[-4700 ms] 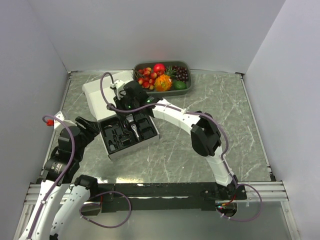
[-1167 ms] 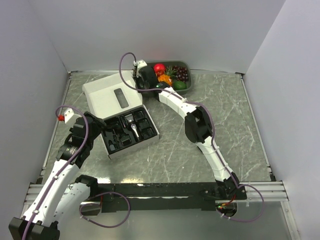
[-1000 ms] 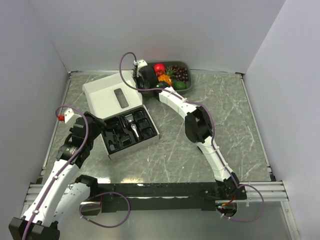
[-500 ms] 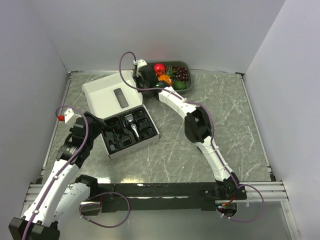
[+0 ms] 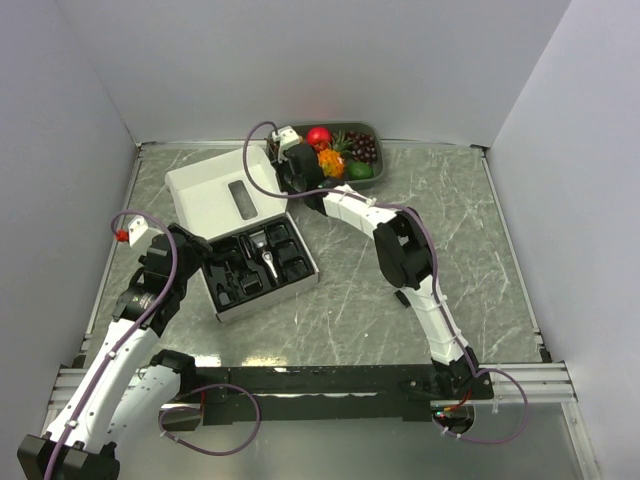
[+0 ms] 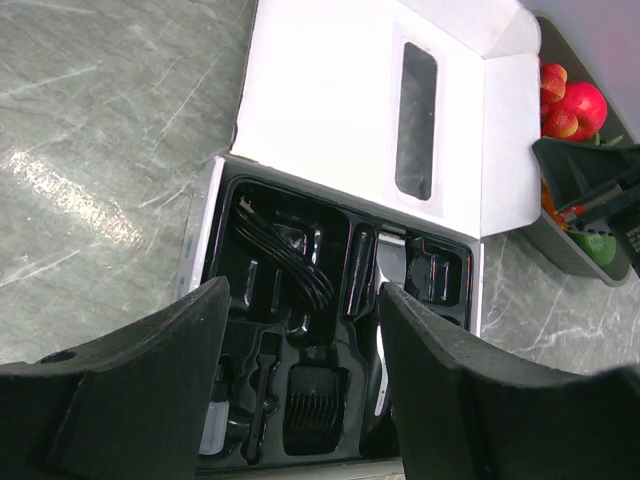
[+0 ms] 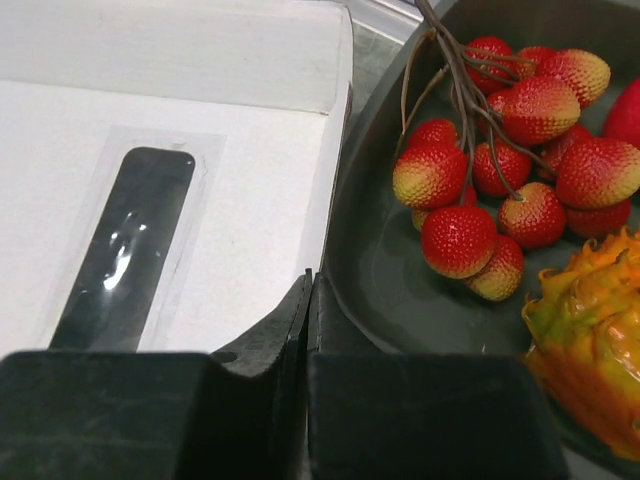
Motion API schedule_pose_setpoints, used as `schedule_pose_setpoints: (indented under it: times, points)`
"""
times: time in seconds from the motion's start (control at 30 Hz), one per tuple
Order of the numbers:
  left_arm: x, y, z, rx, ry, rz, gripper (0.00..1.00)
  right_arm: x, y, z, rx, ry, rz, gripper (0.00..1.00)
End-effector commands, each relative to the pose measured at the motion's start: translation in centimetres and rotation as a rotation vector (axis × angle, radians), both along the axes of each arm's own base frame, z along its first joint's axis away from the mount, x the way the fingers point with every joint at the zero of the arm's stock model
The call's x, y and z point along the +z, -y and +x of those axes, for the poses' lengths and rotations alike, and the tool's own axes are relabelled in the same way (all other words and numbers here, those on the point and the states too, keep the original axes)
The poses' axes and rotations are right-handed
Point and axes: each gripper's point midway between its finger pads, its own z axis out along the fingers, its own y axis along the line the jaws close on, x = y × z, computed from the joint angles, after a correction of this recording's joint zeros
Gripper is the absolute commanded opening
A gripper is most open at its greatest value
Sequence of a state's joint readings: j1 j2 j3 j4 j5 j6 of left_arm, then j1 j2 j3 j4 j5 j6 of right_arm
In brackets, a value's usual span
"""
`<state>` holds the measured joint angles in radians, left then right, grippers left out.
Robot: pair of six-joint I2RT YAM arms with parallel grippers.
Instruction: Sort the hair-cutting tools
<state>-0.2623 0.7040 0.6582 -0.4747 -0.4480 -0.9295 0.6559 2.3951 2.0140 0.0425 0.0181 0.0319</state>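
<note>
The hair-cutting tools lie in the black moulded insert (image 5: 222,270) of an open white box. Among them are a slim black-and-silver clipper (image 5: 268,258) (image 6: 384,300), a comb guard (image 6: 315,405), a coiled black cord (image 6: 285,255) and a small brush (image 6: 262,395). My left gripper (image 5: 196,250) (image 6: 305,300) hangs open over the insert's left end, its fingers straddling the guard and holding nothing. My right gripper (image 5: 290,165) (image 7: 308,285) is shut and empty. Its tips sit over the seam between the white lid (image 7: 230,200) and the grey fruit tray (image 7: 375,270).
The box lid (image 5: 205,190) lies flat behind the insert, with a dark window (image 5: 240,195) in it. The fruit tray (image 5: 372,130) holds lychees (image 7: 460,240), a red fruit, an orange spiky fruit (image 7: 590,320), grapes and a green fruit. White walls enclose the marble table.
My right arm has gone from over the insert to the fruit tray's left edge. Its jaws have closed within the last second and it has shifted slightly rightward. The left gripper came to the insert earlier and now holds still.
</note>
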Motion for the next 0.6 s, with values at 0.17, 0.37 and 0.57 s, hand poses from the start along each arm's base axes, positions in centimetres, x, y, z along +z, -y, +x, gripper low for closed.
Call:
schedule_pose_setpoints:
  times: [0.17,0.37,0.57]
  points:
    - [0.9,-0.3,0.4,0.011,0.042,0.015,0.67,8.5,-0.1,-1.8,0.021,0.228,0.115,0.00]
    - [1.0,-0.3,0.3,0.009,0.047,0.016,0.67,10.2,1.5,-2.9,-0.051,0.301,0.141,0.00]
    - [0.9,-0.2,0.2,0.004,0.054,0.011,0.67,11.4,5.4,-3.9,-0.211,0.384,0.161,0.00]
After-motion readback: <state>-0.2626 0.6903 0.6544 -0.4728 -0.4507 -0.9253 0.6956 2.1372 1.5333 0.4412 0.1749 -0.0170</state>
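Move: The right fingers are already shut on the right-hand edge of the lid, which hangs open beyond the hair-cutting kit. The open kit tray it must fold over is centred about 22 cm back and 4 cm left of the hand, some 8 cm lower. The lid's dark window is roughly 8 cm left and 6 cm back, the fruit basket 11 cm right and 4 cm ahead. From the left hand the kit tray lies about 9 cm right, 4 cm back and 13 cm below. Keep the right fingers shut on the lid's side edge and draw it back towards the kit tray while lifting, then swing more to the right as well, away from the lid's window: about 6 cm in all, rising some 3 cm. Let the fingertips tip up by roughly 10 degrees and turn slightly clockwise. ##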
